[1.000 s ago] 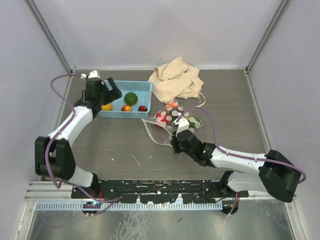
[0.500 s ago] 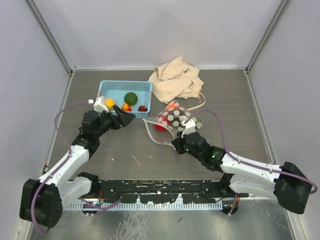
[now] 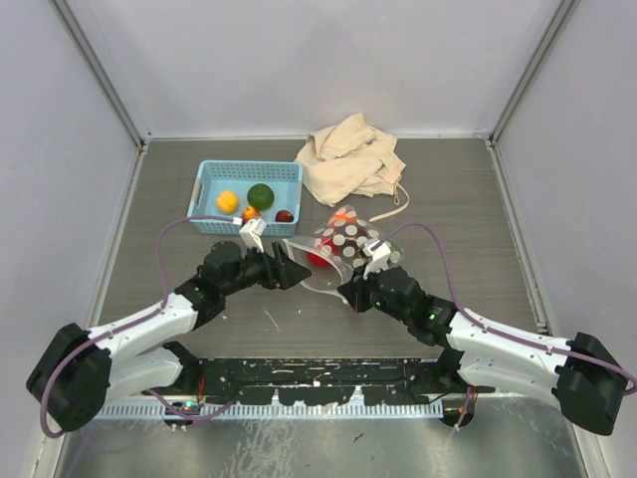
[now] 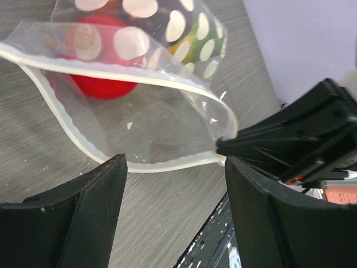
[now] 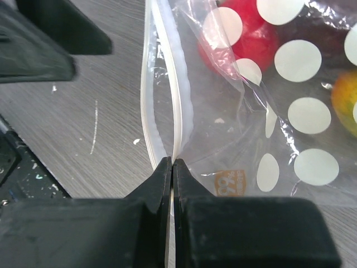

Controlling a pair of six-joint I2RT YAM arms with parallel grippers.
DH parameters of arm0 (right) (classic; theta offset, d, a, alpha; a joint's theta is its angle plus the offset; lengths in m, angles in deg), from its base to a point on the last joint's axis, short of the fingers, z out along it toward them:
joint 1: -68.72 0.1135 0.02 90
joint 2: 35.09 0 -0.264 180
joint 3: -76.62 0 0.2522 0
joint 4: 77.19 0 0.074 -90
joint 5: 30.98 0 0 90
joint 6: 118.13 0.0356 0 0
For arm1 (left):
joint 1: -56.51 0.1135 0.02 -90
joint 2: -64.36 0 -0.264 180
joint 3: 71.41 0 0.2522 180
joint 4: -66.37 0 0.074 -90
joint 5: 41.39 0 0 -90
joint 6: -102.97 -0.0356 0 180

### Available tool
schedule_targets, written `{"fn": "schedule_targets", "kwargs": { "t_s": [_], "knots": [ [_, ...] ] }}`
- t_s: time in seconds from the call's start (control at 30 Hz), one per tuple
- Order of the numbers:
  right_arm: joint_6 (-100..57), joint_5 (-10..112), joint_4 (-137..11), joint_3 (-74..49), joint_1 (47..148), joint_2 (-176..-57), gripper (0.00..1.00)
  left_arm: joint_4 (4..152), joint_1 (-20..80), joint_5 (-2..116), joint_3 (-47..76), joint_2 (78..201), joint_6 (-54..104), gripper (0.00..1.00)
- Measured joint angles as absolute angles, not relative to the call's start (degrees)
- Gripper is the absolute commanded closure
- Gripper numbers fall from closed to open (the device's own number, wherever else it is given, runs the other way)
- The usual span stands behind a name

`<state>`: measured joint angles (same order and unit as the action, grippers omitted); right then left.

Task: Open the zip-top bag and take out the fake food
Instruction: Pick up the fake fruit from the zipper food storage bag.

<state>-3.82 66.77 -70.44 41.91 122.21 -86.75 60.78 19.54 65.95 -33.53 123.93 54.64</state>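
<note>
The zip-top bag point(image 3: 343, 242), clear with white dots, lies mid-table with its mouth gaping toward the left arm. My right gripper point(image 3: 344, 295) is shut on the near end of its white zip strip point(image 5: 179, 111), the rim pinched between the tips point(image 5: 173, 163). Fake food shows inside: a red piece point(image 4: 103, 84) near the mouth and a yellow-green one point(image 5: 346, 100) deeper in. My left gripper point(image 4: 175, 206) stands open just in front of the bag's mouth point(image 4: 139, 120), with nothing between its fingers point(image 4: 72, 218). From above, the left gripper point(image 3: 301, 272) points right at the opening.
A light blue basket point(image 3: 211, 177) at the back left holds a yellow-orange, a green point(image 3: 261, 195) and a maroon piece. A beige cloth bag point(image 3: 350, 159) lies crumpled behind the zip-top bag. Grey walls close in the table on three sides.
My left arm has swung from the basket down and right to the bag's mouth, its jaws narrowing somewhat. The right gripper keeps its hold on the zip strip; the bag has shifted slightly.
</note>
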Motion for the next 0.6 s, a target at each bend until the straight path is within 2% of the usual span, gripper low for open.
{"fn": "schedule_targets", "kwargs": {
  "t_s": [0.23,0.6],
  "knots": [
    [-3.90,62.90,-73.30,42.35,123.33,-85.53,0.99,58.74,18.23,65.05,-33.53,131.47,55.64,0.34],
    [-4.51,60.81,-77.21,42.94,129.05,-88.43,0.99,57.28,17.46,64.44,-33.53,133.44,56.01,0.31]
  ]
}}
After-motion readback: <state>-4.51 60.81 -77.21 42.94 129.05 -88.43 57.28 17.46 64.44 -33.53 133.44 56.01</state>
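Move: The round red fruit inside the clear bag lies about 8 cm ahead of the open left hand, 4 cm to its right and roughly 9 cm below. The bag's mouth gapes just in front, its middle some 2 cm ahead, 5 cm right and 5 cm below. An orange fruit lies about 7 cm beyond the red one and 6 cm farther right. From the right hand, the red fruit is roughly 11 cm ahead, 5 cm left and 6 cm below. Still pinching the corner of the bag's zip edge, the right hand draws it back and to the left, about 4 cm each way, turning some 10 to 15 degrees counter-clockwise and rising slightly before easing down again. Meanwhile the left hand sinks about 4 cm at the bag's mouth, edging a little right, then holds there, fingers open and tipped slightly further down. ##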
